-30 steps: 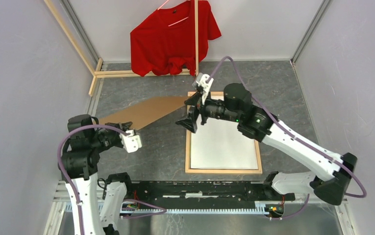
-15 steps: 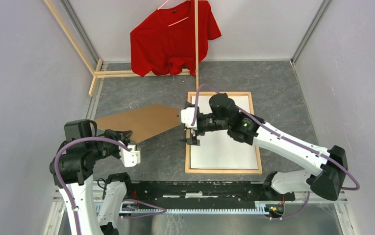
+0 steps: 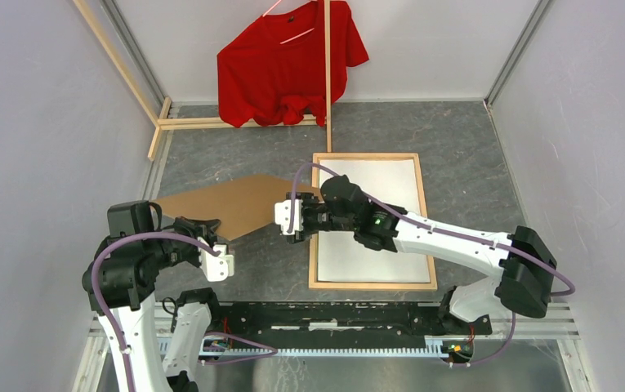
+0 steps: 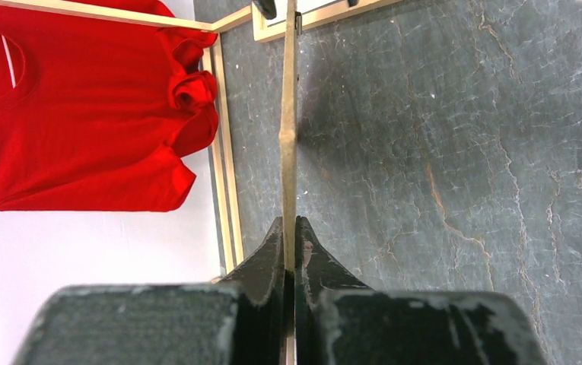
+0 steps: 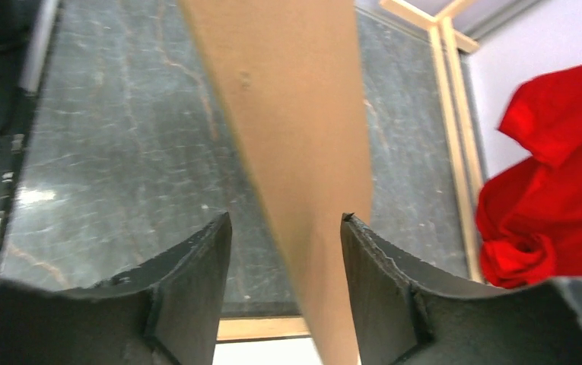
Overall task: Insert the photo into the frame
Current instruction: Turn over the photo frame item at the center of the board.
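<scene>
The frame (image 3: 372, 285) lies flat right of centre, and the photo (image 3: 378, 245) lies in it with its plain white back up. A brown cardboard backing board (image 3: 227, 204) hangs tilted to the left of the frame. My left gripper (image 3: 204, 229) is shut on the board's near left corner, and the left wrist view shows the board (image 4: 288, 137) edge-on between the pressed jaws (image 4: 289, 222). My right gripper (image 3: 296, 224) is at the board's right end beside the frame's left rail. Its jaws stand apart on either side of the board (image 5: 295, 114), so it is open (image 5: 286, 220).
A red T-shirt (image 3: 288, 61) hangs at the back wall. Loose light-wood slats (image 3: 211, 122) lie and lean at the back left, one upright (image 3: 328, 57) in front of the shirt. Grey walls close in both sides. The arm bases' black rail (image 3: 333, 314) runs along the near edge.
My right arm swung down and to the left from the frame's far left corner to the board's right end, and its jaws narrowed. The left gripper drew back slightly with the board.
</scene>
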Controlling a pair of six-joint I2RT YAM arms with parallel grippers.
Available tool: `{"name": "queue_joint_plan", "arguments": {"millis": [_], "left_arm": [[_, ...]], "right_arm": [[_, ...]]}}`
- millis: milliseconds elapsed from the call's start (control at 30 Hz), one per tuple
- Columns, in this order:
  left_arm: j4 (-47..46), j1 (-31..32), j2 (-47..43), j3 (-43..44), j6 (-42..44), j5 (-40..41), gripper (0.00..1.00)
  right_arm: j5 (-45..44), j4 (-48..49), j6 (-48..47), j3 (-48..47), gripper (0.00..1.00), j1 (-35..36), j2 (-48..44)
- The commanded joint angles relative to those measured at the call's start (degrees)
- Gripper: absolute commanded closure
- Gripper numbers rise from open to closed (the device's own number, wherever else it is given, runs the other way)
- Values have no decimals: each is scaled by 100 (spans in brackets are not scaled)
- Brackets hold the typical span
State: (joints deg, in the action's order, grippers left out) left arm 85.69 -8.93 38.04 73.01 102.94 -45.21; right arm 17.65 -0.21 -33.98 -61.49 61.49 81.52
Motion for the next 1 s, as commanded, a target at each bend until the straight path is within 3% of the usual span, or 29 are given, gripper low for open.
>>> {"name": "queue_joint_plan", "arguments": {"millis": [0, 233, 367, 567, 633, 700, 733, 800, 833, 967], "left_arm": [[-175, -5, -68, 80, 355, -269, 98], [-176, -8, -113, -12, 426, -275, 98], [-251, -9, -113, -32, 391, -292, 95], [-794, -4, -127, -75, -85, -357, 83], [-990, -4, -116, -77, -235, -373, 78], [-1389, -4, -128, -90, -665, -411, 62], [-1697, -7, -134, -106, -978, -416, 50], [-2475, -5, -143, -164, -1887, -359, 5], [-2918, -8, -135, -195, -2367, -313, 1], [-4499, -4, 232, -63, -4442, 266, 0]], "right_arm": [[-778, 1058, -79, 99, 42, 3, 58], [-952, 1647, -50, 432, 45, 10, -18], [-952, 1950, 7, 610, 55, 6, -33], [-756, 1895, 118, 370, 95, 17, 199], [-761, 1869, 151, 266, 100, 18, 278], [-865, 1953, 283, 202, 100, 15, 321], [-964, 2003, 374, 163, 100, 14, 329], [-1097, 2107, 635, 86, 100, 10, 313], [-1171, 2141, 707, 31, 100, 12, 305], [-1464, 2421, 1279, -146, 100, -16, 192]]}}
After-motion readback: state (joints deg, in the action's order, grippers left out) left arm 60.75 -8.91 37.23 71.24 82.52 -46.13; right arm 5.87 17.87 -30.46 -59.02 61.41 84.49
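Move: The left hand still pinches the brown backboard. The board's right end lies about 14 cm to that hand's right, some 4 cm ahead and 5 cm lower. For the right hand, whose half-closed fingers already straddle that end, it sits only about 3 cm ahead. The wooden frame with the white sheet in it lies on the table some 22 cm to the right hand's right, 4 cm farther out and 22 cm below. The right fingers shut on the backboard's right end after easing about 3 cm forward around it, then carry on forward and up a little while turning clockwise. Once they have closed, the left hand lets go, spreading its fingers wide on either side of the board as it rises and reaches forward, about 6 cm up and 5 cm out, and tips upward. ##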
